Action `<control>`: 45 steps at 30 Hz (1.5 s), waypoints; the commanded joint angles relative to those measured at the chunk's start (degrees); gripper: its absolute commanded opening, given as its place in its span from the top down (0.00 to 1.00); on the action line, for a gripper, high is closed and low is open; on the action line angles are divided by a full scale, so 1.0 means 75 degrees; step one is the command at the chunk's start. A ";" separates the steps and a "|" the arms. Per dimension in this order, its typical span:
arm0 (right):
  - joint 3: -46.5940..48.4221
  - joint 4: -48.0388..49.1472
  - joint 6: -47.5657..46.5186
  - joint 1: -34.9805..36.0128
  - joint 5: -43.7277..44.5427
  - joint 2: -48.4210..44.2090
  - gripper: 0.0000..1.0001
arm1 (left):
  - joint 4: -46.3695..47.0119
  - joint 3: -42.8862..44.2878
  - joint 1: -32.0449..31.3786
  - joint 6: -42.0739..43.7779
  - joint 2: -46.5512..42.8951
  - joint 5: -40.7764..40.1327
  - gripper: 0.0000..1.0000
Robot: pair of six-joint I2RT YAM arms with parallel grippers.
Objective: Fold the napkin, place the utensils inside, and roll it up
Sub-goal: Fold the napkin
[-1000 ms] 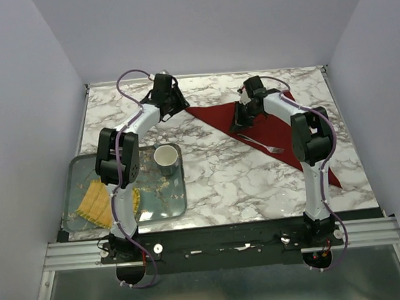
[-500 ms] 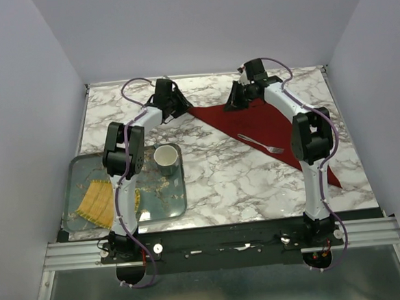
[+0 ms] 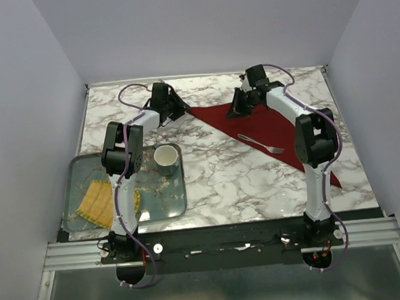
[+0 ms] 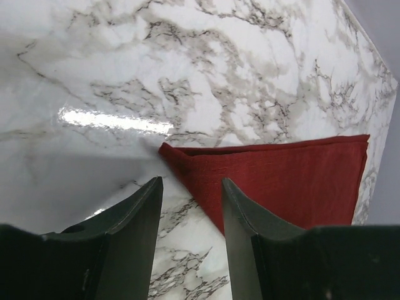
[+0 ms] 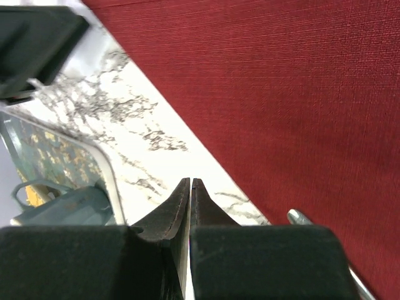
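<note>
The dark red napkin [image 3: 274, 127] lies folded into a long triangle on the marble table, from the far middle to the near right. A silver fork [image 3: 261, 144] lies on it. My left gripper [image 3: 176, 109] is open and empty, low beside the napkin's left tip [image 4: 181, 156], with the tip just ahead of its fingers [image 4: 134, 212]. My right gripper [image 3: 237, 111] is shut and empty above the napkin's near left edge. The fork's handle end [image 5: 300, 217] shows at the right of its fingers [image 5: 181, 200].
A grey tray [image 3: 178, 205] at the near left holds a grey-green cup [image 3: 165, 158] and a yellow woven mat [image 3: 94, 202]. The tray's corner [image 5: 106, 175] shows in the right wrist view. Walls close the table's far and side edges.
My right gripper rose from the napkin's near left edge, a little toward the far side, then settled slightly lower. My left gripper shifted a little near the napkin's left tip. Napkin and fork stayed put.
</note>
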 commanded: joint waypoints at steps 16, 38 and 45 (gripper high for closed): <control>-0.1043 0.0445 -0.0309 -0.0245 0.0539 -0.1395 0.89 | 0.0565 -0.0429 0.0044 -0.0715 0.0388 -0.0122 0.49; -0.4261 0.0457 -0.0485 -0.1391 0.1499 -0.4452 0.90 | -0.0149 0.0567 -0.0998 0.1593 -0.0760 -0.1293 1.00; -0.5868 0.0282 -0.0157 -0.2763 0.1851 -0.6373 0.89 | -0.0185 0.0005 -0.2626 0.1933 -0.1720 -0.1809 1.00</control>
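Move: Just ahead of the left hand's half-open fingers lies the napkin's left corner, about 2 cm farther out, 1 cm right and 3 cm below. The fork lies on the napkin some 16 cm back and 22 cm to the right of that hand; the metal mug stands about 21 cm back and 7 cm left. From the right hand, the corner is roughly 10 cm ahead, 14 cm left and 6 cm lower, with the fork about 7 cm back and 8 cm right. Dipping about 2 cm onto the napkin's left corner, the left hand shuts its fingers and pinches the cloth, then lifts it nearly 10 cm while sweeping right and a little back, carrying it in over the rest of the napkin. The right hand, fingers still shut and empty, draws off some 16 cm to the right and 10 cm back, rising about 5 cm and turning clockwise. ##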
